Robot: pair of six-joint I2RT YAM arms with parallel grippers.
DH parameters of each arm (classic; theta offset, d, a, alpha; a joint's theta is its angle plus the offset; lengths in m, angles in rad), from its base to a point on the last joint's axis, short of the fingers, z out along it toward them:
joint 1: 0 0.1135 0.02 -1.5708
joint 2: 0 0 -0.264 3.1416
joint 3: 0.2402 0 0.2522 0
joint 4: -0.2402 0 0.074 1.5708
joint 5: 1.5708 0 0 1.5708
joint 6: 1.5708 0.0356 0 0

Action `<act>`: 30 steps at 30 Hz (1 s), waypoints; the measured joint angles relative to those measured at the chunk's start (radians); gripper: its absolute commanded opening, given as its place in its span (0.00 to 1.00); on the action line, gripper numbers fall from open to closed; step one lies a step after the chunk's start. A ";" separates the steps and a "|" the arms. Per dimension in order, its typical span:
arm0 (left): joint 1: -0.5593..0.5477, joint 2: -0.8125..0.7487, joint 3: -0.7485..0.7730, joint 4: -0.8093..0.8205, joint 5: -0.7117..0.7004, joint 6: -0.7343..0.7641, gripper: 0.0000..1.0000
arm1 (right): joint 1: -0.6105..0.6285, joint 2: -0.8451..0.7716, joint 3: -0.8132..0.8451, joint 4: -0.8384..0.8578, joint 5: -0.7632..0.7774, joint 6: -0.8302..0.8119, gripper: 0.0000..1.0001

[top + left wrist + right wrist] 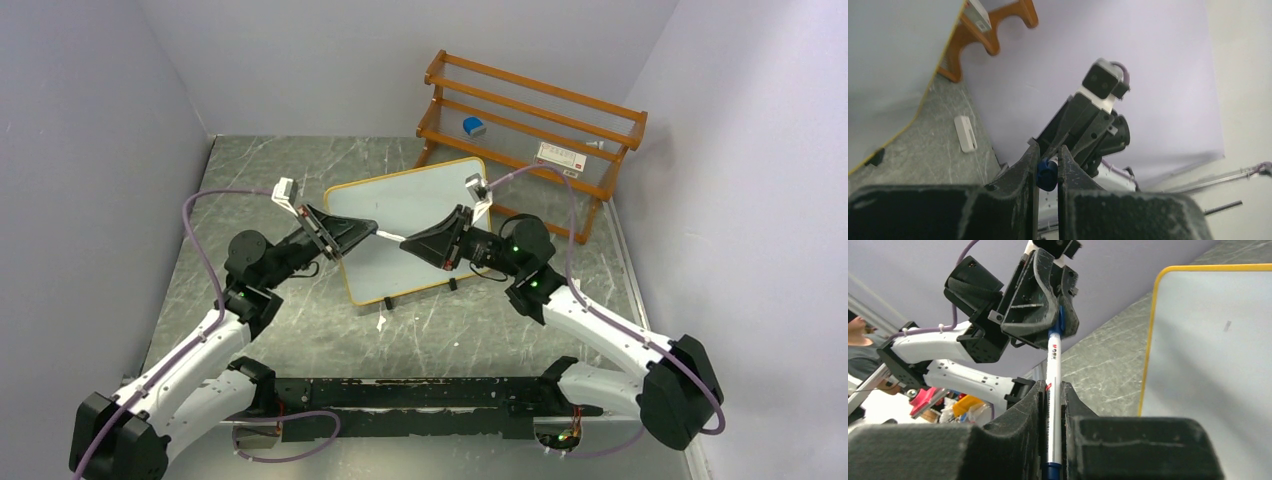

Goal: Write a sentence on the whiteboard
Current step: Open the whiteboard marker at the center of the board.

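The whiteboard (420,195) lies tilted on the table, white with an orange-yellow frame; in the right wrist view the whiteboard (1208,365) fills the right side. The sentence is out of view; the visible surface looks blank. Above the board's near left part a white marker (390,236) spans between both grippers. My left gripper (372,230) is shut on its blue cap (1046,175), seen between my left gripper's (1048,150) fingertips. My right gripper (405,244) is shut on the white barrel of the marker (1054,360), which runs up out of my right gripper (1053,385) to the left one.
An orange wooden rack (530,110) stands at the back right, holding a blue eraser (474,126) and a white box (560,156). A small white piece (382,322) lies on the marbled table just in front of the board. Walls close in on both sides.
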 measured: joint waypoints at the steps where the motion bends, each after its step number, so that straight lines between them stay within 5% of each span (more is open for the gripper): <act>1: 0.000 0.000 -0.004 0.001 -0.001 -0.002 0.05 | 0.000 -0.010 -0.007 -0.008 0.001 -0.005 0.00; 13: 0.181 -0.017 -0.003 -0.009 -0.101 0.024 0.05 | -0.032 -0.212 -0.060 -0.176 0.013 -0.102 0.00; 20: 0.182 -0.026 0.106 -0.212 -0.088 0.224 0.05 | -0.034 -0.281 -0.058 -0.354 0.113 -0.214 0.00; 26: 0.115 -0.036 0.232 -0.506 -0.113 0.486 0.05 | -0.037 -0.318 -0.038 -0.473 0.214 -0.302 0.00; 30: -0.039 -0.020 0.263 -0.670 -0.185 0.625 0.05 | -0.037 -0.342 -0.021 -0.531 0.274 -0.357 0.00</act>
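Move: Between the two grippers the marker is still joined. The left fingers hold its blue cap, with the marker's body centred about 6 cm to that hand's right, 2 cm back and 1 cm lower. From the right hand, which grips the barrel, the cap lies some 9 cm left, 3 cm ahead and 2 cm higher. The whiteboard's centre is roughly 17 cm ahead of the right hand, 1 cm left and 27 cm below. Pulling the cap and barrel apart, the left hand goes about 6 cm left and 5 cm forward, turning counter-clockwise, then swings back right and back while sinking, its fingers tipping some 35 degrees downward. The right hand draws the barrel about 7 cm right, slightly back then forward, sinking a little and turning clockwise with its fingertips dipping. Both grips stay shut. ##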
